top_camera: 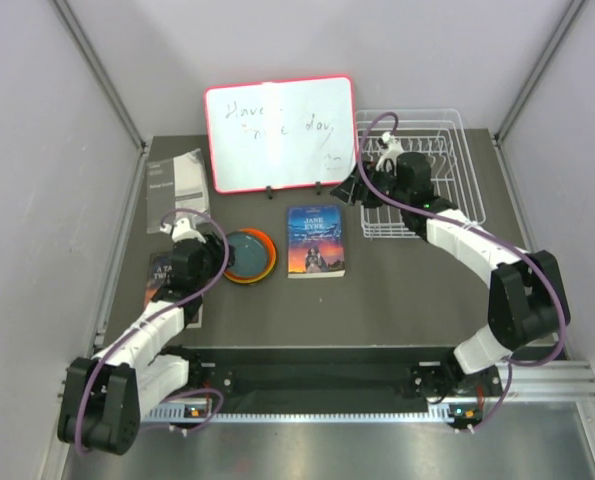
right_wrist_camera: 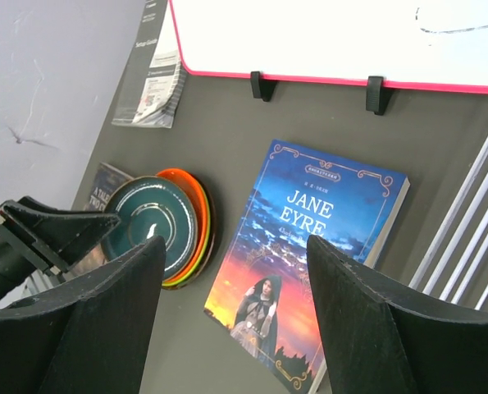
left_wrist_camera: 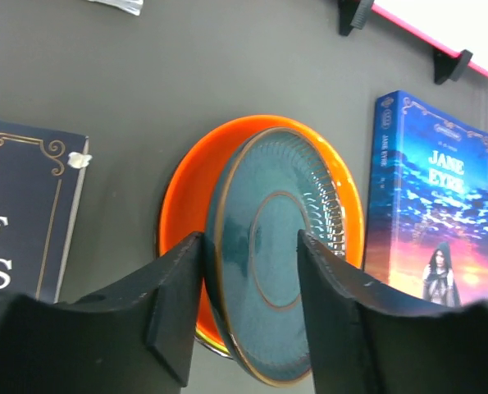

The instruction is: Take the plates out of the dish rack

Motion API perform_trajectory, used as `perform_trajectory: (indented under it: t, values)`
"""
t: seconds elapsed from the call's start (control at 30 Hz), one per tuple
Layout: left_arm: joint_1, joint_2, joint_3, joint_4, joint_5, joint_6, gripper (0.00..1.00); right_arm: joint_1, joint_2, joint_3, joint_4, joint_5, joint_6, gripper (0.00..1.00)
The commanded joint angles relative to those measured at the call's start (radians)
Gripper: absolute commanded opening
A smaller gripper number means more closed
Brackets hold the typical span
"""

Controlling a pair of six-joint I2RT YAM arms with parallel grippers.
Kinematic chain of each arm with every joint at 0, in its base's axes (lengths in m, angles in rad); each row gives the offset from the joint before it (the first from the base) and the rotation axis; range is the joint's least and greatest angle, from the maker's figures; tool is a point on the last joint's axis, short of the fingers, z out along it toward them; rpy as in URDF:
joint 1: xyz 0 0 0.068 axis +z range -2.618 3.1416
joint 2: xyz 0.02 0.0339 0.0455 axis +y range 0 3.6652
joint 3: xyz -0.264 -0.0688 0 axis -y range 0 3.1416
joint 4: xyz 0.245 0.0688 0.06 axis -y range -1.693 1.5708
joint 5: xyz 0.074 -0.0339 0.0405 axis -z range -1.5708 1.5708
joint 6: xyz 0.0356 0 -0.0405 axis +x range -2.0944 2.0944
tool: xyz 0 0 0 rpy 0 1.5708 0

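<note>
The dark teal plate (top_camera: 249, 250) (left_wrist_camera: 276, 263) (right_wrist_camera: 149, 222) lies on top of a stack at the table's left-centre. Under it are the orange plate (left_wrist_camera: 186, 197) (right_wrist_camera: 190, 193), a lime green rim (right_wrist_camera: 196, 256) and a dark red rim (right_wrist_camera: 212, 238). My left gripper (top_camera: 221, 257) (left_wrist_camera: 250, 238) is open, its fingers standing apart on either side of the teal plate's near part. The white wire dish rack (top_camera: 457, 160) (right_wrist_camera: 473, 213) stands at the back right, and I see no plate in it. My right gripper (top_camera: 352, 190) (right_wrist_camera: 235, 242) hangs open at the rack's left edge, holding nothing.
A red-framed whiteboard (top_camera: 277, 135) stands at the back centre. A blue Jane Eyre paperback (top_camera: 315, 240) lies just right of the plate stack. A dark book (top_camera: 165, 275) lies under my left arm, and a folded leaflet (top_camera: 177, 185) is at the back left.
</note>
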Motion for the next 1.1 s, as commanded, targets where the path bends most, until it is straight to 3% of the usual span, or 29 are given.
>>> perform_trajectory:
  t: [0.0,0.23,0.63,0.7,0.77,0.87,1.07]
  values:
    - [0.002,-0.018,0.019,0.019,-0.027,0.013,0.56,-0.010,-0.043,-0.008,0.015,0.012,-0.023,0.70]
    - [0.002,-0.013,0.034,0.009,-0.046,0.036,0.68,-0.015,-0.058,-0.018,-0.003,0.030,-0.037,0.70]
    - [0.002,0.027,0.144,-0.030,-0.038,0.118,0.78,-0.038,-0.126,0.002,-0.100,0.101,-0.105,0.72]
    - [0.002,0.033,0.207,-0.076,0.000,0.166,0.78,-0.036,-0.150,0.031,-0.156,0.186,-0.150,0.78]
    - [0.002,0.041,0.244,-0.096,0.060,0.194,0.99,-0.038,-0.175,0.041,-0.206,0.257,-0.181,0.85]
    - [0.002,0.054,0.322,-0.157,0.109,0.213,0.99,-0.038,-0.248,0.024,-0.238,0.407,-0.241,0.99]
    - [-0.006,0.036,0.398,-0.166,0.097,0.248,0.99,-0.038,-0.423,-0.115,-0.185,0.798,-0.312,1.00]
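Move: The teal plate I'm letting go of is between my left hand's part-open fingers, raised on its near-left side. Its middle is about 5 cm to my left hand's right, 1 cm back and 2 cm lower, over the orange plate's stack. Jane Eyre lies some 22 cm right, 1 cm ahead. My right hand, open and empty, has the bare dish rack's middle about 20 cm right and 8 cm ahead, and the teal plate some 24 cm left, 14 cm back. I keep spreading my left fingers, already loosening, and ease down and left by barely a centimetre, so the teal plate's edge comes free. Then I lift that hand clear, about 11 cm up and 4 cm forward, fingers going wide and tipping up a little. My right hand swings about 11 cm right towards the dish rack, late in the move, rising slightly, turning clockwise some 25 degrees and opening fully. ##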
